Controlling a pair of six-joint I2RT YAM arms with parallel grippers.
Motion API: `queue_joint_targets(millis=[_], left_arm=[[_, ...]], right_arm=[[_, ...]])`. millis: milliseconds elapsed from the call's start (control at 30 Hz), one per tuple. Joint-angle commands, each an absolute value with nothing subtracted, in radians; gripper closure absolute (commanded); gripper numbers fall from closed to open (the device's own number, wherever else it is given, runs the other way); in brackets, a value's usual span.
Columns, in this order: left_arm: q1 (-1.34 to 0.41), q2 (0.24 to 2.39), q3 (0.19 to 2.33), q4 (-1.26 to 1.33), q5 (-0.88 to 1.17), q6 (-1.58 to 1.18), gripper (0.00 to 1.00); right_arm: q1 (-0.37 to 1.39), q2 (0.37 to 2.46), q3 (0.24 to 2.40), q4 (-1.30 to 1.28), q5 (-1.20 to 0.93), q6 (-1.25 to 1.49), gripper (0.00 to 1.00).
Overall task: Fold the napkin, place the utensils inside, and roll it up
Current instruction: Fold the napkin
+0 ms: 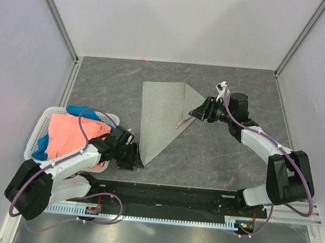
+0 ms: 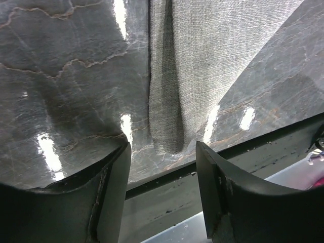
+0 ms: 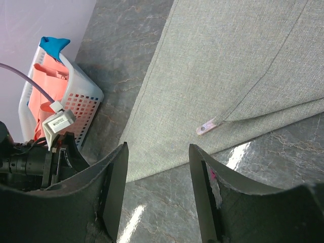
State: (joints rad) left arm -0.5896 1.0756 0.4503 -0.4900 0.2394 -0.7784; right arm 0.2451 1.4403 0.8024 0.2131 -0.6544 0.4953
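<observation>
The light grey napkin [image 1: 163, 116] lies flat on the dark table, folded into a long triangle whose tip points toward the near edge. A pinkish end of the utensils [image 1: 179, 123] [image 3: 208, 126] pokes out from under the folded flap near the right edge; the rest is hidden. My left gripper [image 1: 133, 160] [image 2: 162, 145] is open at the napkin's near tip [image 2: 167, 131], with nothing between its fingers. Over the napkin's right edge [image 3: 228, 61], my right gripper [image 1: 196, 113] [image 3: 158, 146] hangs open and holds nothing.
A white basket [image 1: 40, 139] [image 3: 83, 96] sits at the left, holding a coral-orange cloth [image 1: 70, 133] and a blue cloth [image 1: 85, 112]. The black base rail [image 1: 162, 192] runs along the near table edge, just on the near side of the left gripper. White walls enclose the table.
</observation>
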Motion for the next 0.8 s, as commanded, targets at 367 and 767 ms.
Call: queue_joint_targets(millis=[367, 767], left_arm=[[-0.591, 1.08, 0.397, -0.411, 0.23, -0.853, 0.53], [-0.591, 1.104, 0.388, -0.385, 0.245, -0.851, 0.76]], right_arm=[[0.247, 1.407, 0.77, 0.281, -0.666, 0.512, 0.41], [0.247, 1.393, 0.755, 0.279, -0.661, 0.511, 0.41]])
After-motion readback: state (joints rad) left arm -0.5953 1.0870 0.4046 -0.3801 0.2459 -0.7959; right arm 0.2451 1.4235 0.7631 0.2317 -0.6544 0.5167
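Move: The napkin's near tip sits right between the left hand's open fingers, level fore and aft, about 1 cm to the right and 1 cm below. The utensil's pink handle end lies some 20 cm ahead and 12 cm to the right of this hand. The white basket stands about 25 cm to its left and 8 cm ahead. From the idle right hand, the same tip lies roughly 20 cm back, 17 cm left and 15 cm down. Closing slowly is nearly all the left hand does: it eases about 1 cm rightward and down with a touch of forward, still pointing steeply down, while its fingers narrow from a bit over half open to under a third. They close in on the napkin's near tip from both sides and begin to pinch it. ##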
